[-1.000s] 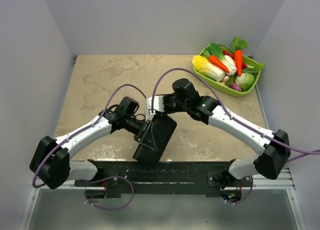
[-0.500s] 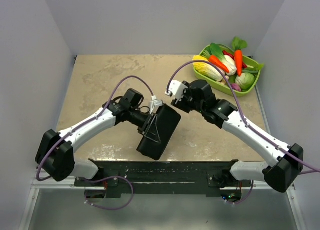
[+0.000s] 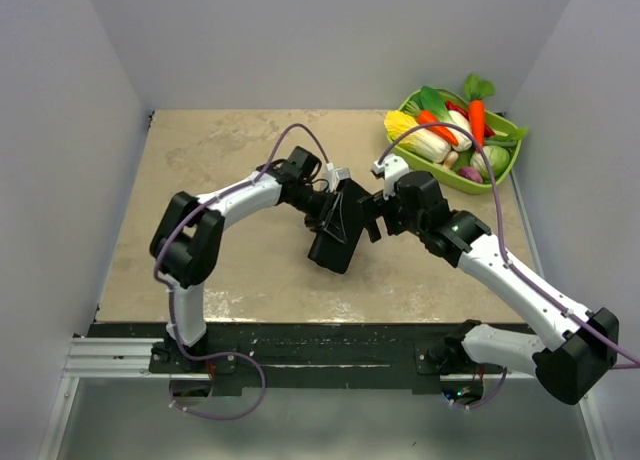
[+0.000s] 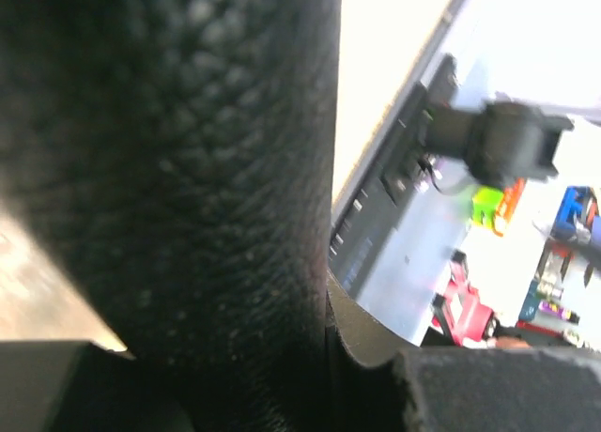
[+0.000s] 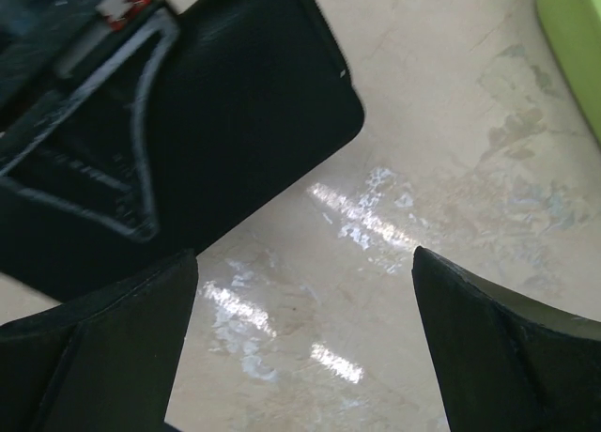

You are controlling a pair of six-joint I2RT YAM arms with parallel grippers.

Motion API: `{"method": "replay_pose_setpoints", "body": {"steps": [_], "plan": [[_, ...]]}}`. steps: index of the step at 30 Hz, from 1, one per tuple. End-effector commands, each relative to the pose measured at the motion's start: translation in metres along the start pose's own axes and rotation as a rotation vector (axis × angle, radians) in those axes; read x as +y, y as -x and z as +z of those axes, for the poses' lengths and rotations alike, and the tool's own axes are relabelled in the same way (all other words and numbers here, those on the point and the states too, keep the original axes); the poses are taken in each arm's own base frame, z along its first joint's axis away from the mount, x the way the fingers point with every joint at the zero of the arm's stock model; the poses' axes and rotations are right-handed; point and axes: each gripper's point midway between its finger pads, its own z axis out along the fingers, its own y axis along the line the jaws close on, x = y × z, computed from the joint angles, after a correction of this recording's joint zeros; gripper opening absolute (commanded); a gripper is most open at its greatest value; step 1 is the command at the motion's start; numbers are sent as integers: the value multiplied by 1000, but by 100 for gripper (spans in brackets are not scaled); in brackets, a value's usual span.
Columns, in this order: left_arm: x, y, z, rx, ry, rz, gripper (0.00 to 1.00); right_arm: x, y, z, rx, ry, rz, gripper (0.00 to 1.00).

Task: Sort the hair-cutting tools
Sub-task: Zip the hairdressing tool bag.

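No hair-cutting tools show in any view. A flat black case hangs tilted over the middle of the table, and my left gripper is shut on its upper edge. In the left wrist view the case's grained black skin fills the left side and sits tight between the jaws. My right gripper stands wide open just to the right of the case. The right wrist view shows only bare tabletop between its fingers, with the case up and to the left, apart from them.
A green basket of toy vegetables sits at the far right corner, and its rim shows in the right wrist view. The beige tabletop has white walls on three sides. A black rail runs along the near edge.
The left arm has carried the case from the near edge toward the table's middle. The right gripper has opened, come off the case and moved to the right.
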Motion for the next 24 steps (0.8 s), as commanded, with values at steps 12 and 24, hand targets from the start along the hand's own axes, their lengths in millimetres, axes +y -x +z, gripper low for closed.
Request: {"method": "replay_pose_setpoints", "body": {"steps": [12, 24], "plan": [[35, 74, 11, -110, 115, 36, 35, 5, -8, -23, 2, 11, 139, 98], [59, 75, -26, -146, 295, 29, 59, 0, -13, -18, 17, -24, 163, 98]]}}
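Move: The closed black tool bag is already between the left hand's fingers, its middle some 2 cm to the right. The table spot it is headed for lies about 5 cm ahead of that hand, 1 cm to its right and 11 cm below. The vegetable basket stands roughly 20 cm ahead and 29 cm to the right. From the empty right hand the bag is level, about 7 cm left and 10 cm down. Forward and down goes the left hand, about 8 cm out and 5 cm lower, quick at first and then easing, carrying the zipped bag down to the table with its left side rising slightly. Once nearly down it opens its fingers to loosen the grip, staying around the bag's edge. The right hand, wide open and clear, backs off about 2.5 cm. ##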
